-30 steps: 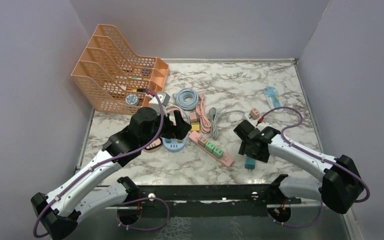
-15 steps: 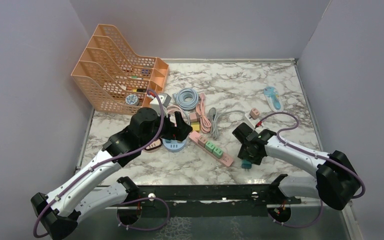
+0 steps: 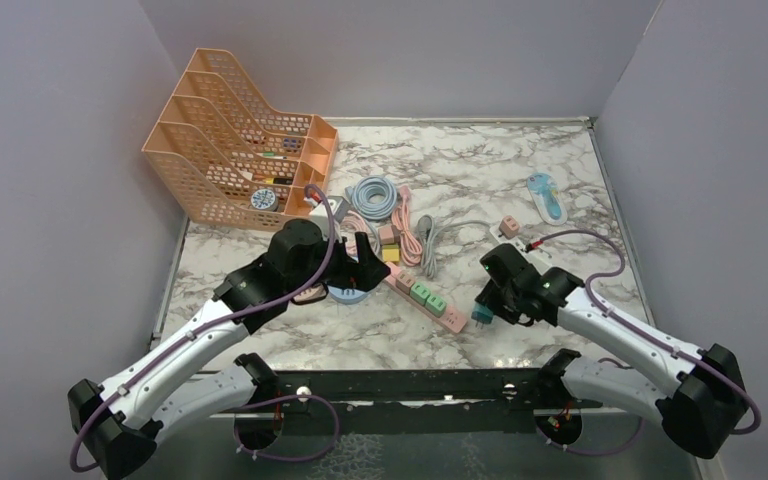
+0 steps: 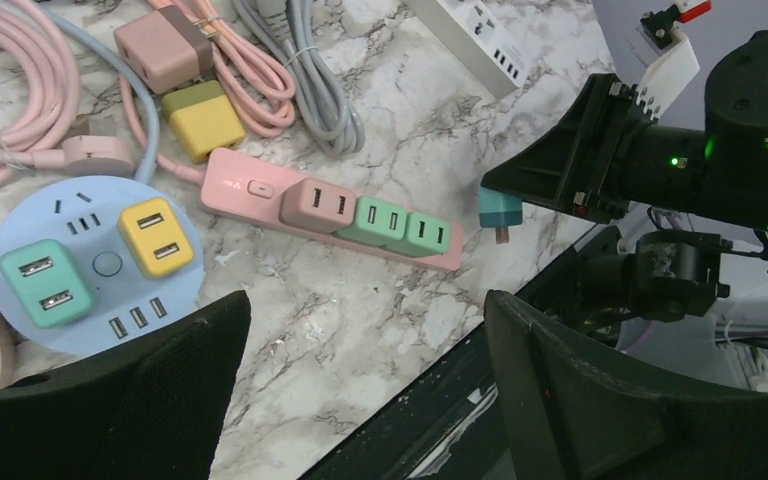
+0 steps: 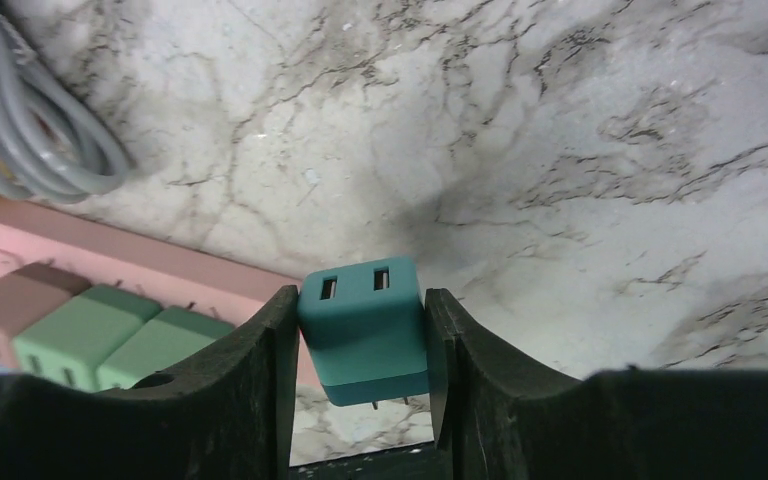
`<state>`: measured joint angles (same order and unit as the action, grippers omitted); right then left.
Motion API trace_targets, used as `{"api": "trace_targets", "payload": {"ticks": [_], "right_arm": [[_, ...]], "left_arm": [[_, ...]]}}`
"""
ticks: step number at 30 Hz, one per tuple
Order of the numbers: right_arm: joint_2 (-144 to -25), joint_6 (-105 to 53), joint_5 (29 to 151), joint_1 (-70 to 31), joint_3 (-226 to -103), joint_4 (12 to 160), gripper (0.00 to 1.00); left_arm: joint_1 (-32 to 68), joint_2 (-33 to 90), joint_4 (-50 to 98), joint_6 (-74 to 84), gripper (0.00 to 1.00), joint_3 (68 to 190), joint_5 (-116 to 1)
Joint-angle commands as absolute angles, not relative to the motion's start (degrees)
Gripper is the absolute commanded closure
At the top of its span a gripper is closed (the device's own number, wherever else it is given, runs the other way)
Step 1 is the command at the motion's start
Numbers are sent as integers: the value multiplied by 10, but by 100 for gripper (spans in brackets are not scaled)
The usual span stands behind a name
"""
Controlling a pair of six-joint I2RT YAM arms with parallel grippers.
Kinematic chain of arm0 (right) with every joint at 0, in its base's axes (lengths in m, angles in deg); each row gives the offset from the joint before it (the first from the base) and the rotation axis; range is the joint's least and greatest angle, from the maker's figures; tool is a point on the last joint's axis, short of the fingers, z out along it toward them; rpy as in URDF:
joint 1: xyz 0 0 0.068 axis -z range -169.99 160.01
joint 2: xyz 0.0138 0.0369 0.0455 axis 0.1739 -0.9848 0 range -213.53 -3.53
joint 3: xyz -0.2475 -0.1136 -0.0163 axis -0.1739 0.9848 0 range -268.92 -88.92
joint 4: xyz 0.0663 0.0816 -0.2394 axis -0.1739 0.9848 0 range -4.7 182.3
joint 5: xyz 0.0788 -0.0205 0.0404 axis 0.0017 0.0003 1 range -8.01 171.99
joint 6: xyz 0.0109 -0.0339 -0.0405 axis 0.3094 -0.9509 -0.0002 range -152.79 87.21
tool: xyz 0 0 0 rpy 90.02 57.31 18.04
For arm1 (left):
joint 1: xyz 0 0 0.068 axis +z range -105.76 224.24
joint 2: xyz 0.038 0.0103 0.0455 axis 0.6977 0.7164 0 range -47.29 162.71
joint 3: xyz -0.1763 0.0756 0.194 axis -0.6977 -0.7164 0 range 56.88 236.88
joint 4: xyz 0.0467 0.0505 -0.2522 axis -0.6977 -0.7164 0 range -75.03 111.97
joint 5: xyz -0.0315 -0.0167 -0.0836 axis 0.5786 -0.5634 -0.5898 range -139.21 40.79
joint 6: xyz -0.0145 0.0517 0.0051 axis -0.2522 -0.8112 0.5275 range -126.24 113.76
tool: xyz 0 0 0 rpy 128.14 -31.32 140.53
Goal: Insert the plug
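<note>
My right gripper (image 3: 484,303) is shut on a teal USB charger plug (image 5: 365,330), prongs pointing down, held above the table just right of the pink power strip (image 3: 422,297). The plug also shows in the top view (image 3: 481,314) and the left wrist view (image 4: 500,212). The strip (image 4: 250,184) carries one pink and two green plugs; its right end is bare. My left gripper (image 3: 363,252) is open and empty, hovering over the round blue socket hub (image 4: 105,265) left of the strip.
Orange file trays (image 3: 230,150) stand at the back left. Coiled cables (image 3: 372,196), a grey cord (image 3: 425,240), a white strip (image 4: 470,45) and small adapters lie behind the pink strip. The table's front edge with a dark rail (image 3: 410,382) is close below.
My right gripper has carried the teal plug left and slightly up, closer to the pink strip's right end. The left arm has shifted a little right and forward.
</note>
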<state>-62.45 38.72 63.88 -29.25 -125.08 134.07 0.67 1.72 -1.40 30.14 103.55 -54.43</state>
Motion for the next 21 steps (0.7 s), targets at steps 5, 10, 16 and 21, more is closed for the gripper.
{"api": "trace_targets", "payload": {"ticks": [5,10,16,21], "right_arm": [[-550,496,676,-292,-1283,1315,71],[-518,554,710,-292,-1280,1283,70],[-495,604,730,-291,-1289,1253,70],[-480,629,747,-292,-1300,1239,70]], "left_arm": [[8,69,161,380,11,994,-667],[-17,148,270,411,11,998,-684],[-72,230,315,416,12,1029,-646],[-110,276,364,430,17,1028,-621]]}}
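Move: The teal plug, held in the right gripper, lies about 24 cm to the right of the left hand, 5 cm back and some 17 cm lower. The pink power strip's middle is about 11 cm right of the left hand, 1 cm ahead and 21 cm below. From the right hand, the open left gripper is about 24 cm left, 5 cm ahead and 17 cm up; the end green plug stands 11 cm left, 4 cm ahead and 3 cm below. Sweep the open left gripper about 12 cm right over the pink power strip, easing down 3 cm, towards the teal plug, turning it slightly clockwise and tipping it down. Meanwhile keep the plug pinched in the right gripper and lift it about 8 cm, carrying it left and a little forward to meet the left jaws, while the right fingertips swing some 30 degrees leftward. ##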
